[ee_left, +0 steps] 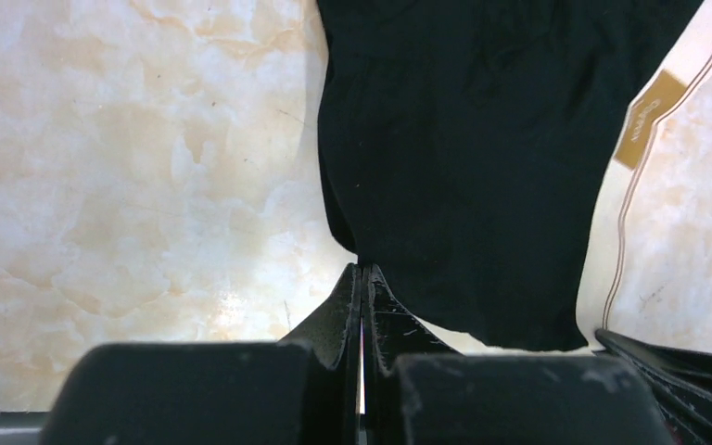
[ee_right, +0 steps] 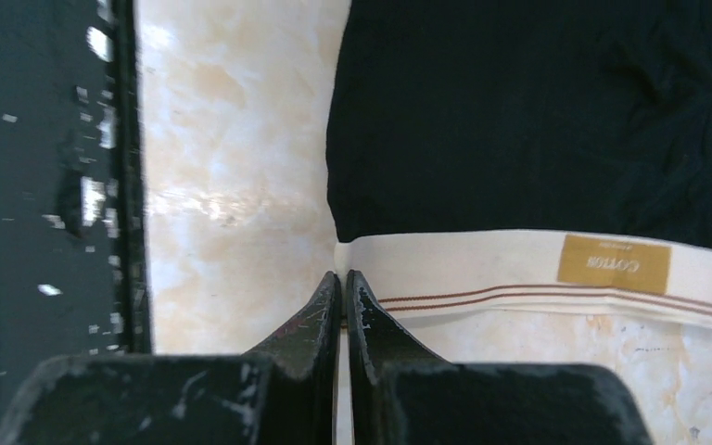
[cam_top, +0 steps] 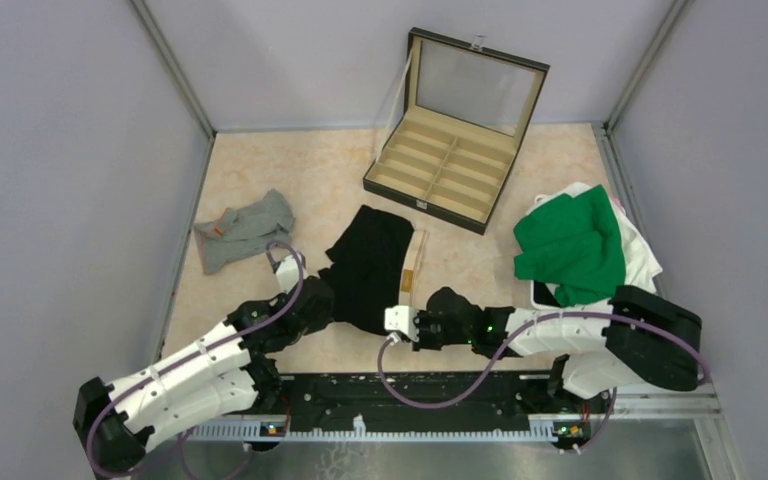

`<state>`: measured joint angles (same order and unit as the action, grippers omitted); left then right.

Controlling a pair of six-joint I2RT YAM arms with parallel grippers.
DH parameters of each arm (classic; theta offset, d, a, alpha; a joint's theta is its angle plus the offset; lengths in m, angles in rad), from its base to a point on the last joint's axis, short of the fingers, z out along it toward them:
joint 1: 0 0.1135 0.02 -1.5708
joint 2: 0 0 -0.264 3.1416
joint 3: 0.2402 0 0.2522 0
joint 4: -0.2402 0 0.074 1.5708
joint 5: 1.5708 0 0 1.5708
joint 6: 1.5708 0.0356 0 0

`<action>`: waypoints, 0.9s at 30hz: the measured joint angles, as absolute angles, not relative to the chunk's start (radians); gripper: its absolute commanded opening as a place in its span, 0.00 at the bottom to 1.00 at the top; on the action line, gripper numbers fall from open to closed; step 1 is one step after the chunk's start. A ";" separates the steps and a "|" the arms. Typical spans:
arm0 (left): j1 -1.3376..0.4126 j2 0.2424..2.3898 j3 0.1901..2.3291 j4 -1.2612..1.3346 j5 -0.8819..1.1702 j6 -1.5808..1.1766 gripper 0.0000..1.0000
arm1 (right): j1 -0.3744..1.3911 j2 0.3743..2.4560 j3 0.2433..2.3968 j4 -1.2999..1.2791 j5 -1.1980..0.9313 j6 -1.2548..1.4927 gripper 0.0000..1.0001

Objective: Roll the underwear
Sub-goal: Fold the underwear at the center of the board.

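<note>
The black underwear (cam_top: 370,262) lies flat mid-table, its cream waistband (cam_top: 415,262) with a gold label along the right side. My left gripper (cam_top: 327,297) is shut, pinching the garment's left edge; in the left wrist view the tips (ee_left: 363,269) meet on the black fabric (ee_left: 482,158). My right gripper (cam_top: 403,309) is shut on the near end of the waistband (ee_right: 482,264), which runs in between its tips (ee_right: 343,276). The grey underwear (cam_top: 246,228) with a small orange label lies apart at the left.
An open compartmented case (cam_top: 440,175) stands at the back centre, lid up. A heap of green and white garments (cam_top: 572,248) sits at the right. Grey walls close in on the left, back and right sides. The dark base rail (ee_right: 46,185) runs close beside my right gripper.
</note>
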<state>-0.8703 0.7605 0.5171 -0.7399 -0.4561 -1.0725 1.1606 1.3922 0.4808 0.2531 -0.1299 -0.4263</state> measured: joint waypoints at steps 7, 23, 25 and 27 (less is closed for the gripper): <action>-0.871 0.764 0.613 -0.799 -0.400 -1.008 0.00 | 1.253 1.263 0.481 0.144 -0.126 -0.353 0.00; -0.872 0.611 0.731 -1.039 -0.199 -1.113 0.00 | 1.459 1.159 0.559 -0.036 -0.127 -0.137 0.00; -0.872 0.601 0.751 -1.058 -0.202 -1.121 0.00 | 1.463 1.146 0.559 -0.047 -0.119 -0.106 0.00; -0.872 0.606 0.767 -1.064 -0.214 -1.121 0.00 | 1.463 1.129 0.559 -0.050 -0.100 -0.076 0.00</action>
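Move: Straight back from the left hand, some 10 cm off and 5 cm lower, runs the table's near edge, about 8 cm behind and 3 cm below the right hand. The held underwear's middle lies roughly 10 cm ahead and 7 cm right of the left hand, 12 cm ahead and 6 cm left of the right. The gray cloth is about 17 cm ahead and 16 cm left of the left hand; the box's middle is some 31 cm ahead and 8 cm right of the right hand. Hauling the underwear by its near hem, both shut hands keep their pinch, the right on the waistband's near end, and go back towards the table's near edge while rising. The right travels farther, about 11 cm back and 6 up, rolling some 15 degrees; the left first rises and swings slightly right, then draws back 5 cm and climbs again, some 7 cm up in all. ##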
